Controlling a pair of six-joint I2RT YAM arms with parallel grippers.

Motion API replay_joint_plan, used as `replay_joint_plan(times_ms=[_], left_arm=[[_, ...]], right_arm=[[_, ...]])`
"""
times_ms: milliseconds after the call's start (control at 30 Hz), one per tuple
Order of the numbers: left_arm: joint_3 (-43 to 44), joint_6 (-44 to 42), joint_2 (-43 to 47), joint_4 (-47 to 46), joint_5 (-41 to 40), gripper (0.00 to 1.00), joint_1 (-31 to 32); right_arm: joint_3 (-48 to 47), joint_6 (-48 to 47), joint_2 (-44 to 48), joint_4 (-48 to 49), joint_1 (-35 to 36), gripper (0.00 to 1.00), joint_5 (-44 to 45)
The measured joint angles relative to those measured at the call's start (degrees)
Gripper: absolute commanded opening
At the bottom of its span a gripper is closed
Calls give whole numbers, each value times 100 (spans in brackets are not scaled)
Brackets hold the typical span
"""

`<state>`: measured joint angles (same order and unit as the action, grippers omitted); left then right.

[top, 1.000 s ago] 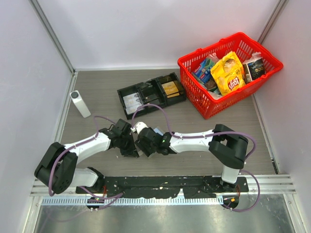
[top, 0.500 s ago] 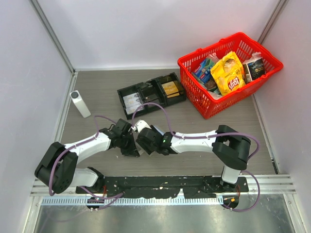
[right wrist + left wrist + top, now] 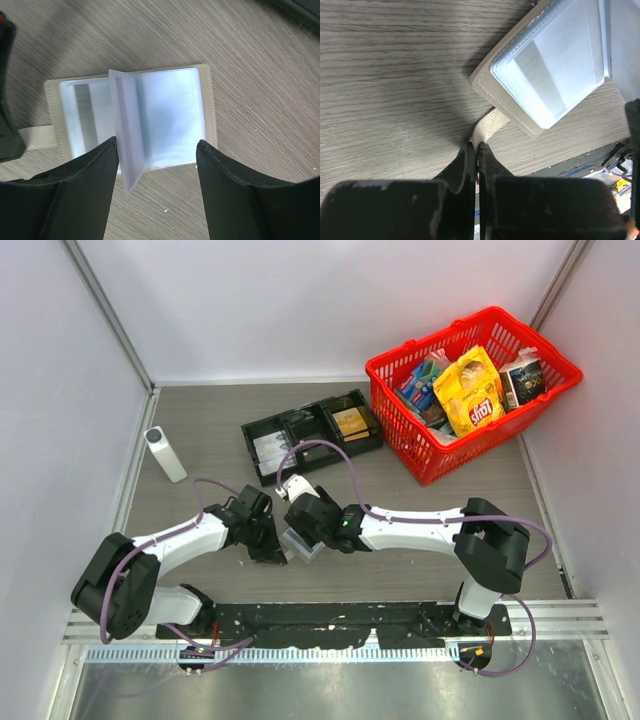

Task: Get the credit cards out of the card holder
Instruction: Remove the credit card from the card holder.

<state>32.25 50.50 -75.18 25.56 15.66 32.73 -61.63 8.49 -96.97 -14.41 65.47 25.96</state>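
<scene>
The card holder [image 3: 175, 112] lies open like a book on the wooden table, pale cover down, with clear sleeves inside. One sleeve leaf [image 3: 127, 145] stands up from the middle. A whitish credit card [image 3: 82, 120] with a grey stripe shows through the left sleeve. My right gripper [image 3: 157, 142] hangs open over the holder's near edge, with the raised leaf by its left finger. My left gripper [image 3: 475, 145] is shut on the holder's closing strap [image 3: 492, 122]. From above, the holder [image 3: 301, 543] sits between the left gripper [image 3: 278, 552] and the right gripper [image 3: 303, 528].
A long black compartmented tray [image 3: 310, 435] lies behind the grippers, with a gold-yellow rectangle [image 3: 352, 422] in one compartment. A red basket [image 3: 520, 390] of snack packets stands at the back right. A white upright cylinder [image 3: 165, 453] stands at the left.
The right gripper has drawn back and up a little, uncovering the open holder beneath it. The left gripper has kept its place on the strap.
</scene>
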Motion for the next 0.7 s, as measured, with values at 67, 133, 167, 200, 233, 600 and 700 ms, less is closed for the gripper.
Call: replay_joint_plan(times_ms=[67,133,167,200,233,600,700], left_arm=[[-9,0,15,15,0,0,4],[-22,2,42,55,-2,0,4],[-31,0,66,90,-7,0,4],[-39,2,87,127,-17,0,4],[-46,2,107,153,-26,0,7],[162,-129,72,527,-494,3,-63],[481,-306,-184,669,-772,8,-201]], right_arm=[[0,-2,0,-44,-52,70,96],[0,4,0,-94,-151,69,186],[0,26,-2,-131,-223,68,223],[-11,61,-7,-199,-326,68,245],[-44,105,-28,-293,-442,68,262],[-98,365,-22,-358,-868,45,-339],[17,529,138,-127,-953,38,-817]])
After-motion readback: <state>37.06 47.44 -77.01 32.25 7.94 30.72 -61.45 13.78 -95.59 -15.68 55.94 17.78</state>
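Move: The left fingers are shut on the card holder's strap; the holder's middle lies about 6 cm ahead and 5 cm to the right of them, almost level. Its clear page stands upright under the right hand, the middle some 1 cm back, 2 cm left and 4 cm below. From that hand the holder's middle is about 2 cm back and 6 cm down, and the black tray roughly 17 cm straight ahead. With its strap-side finger against the standing page, the right hand sweeps level, forward and right about 7 cm, to turn the page away from the strap, then comes back left and slightly back some 3 cm, fingers partly closing, clear of the page. The left hand keeps its pinch on the strap, eases left and lastly forward, about 3 cm overall, tilting its left side up some 10 degrees. ##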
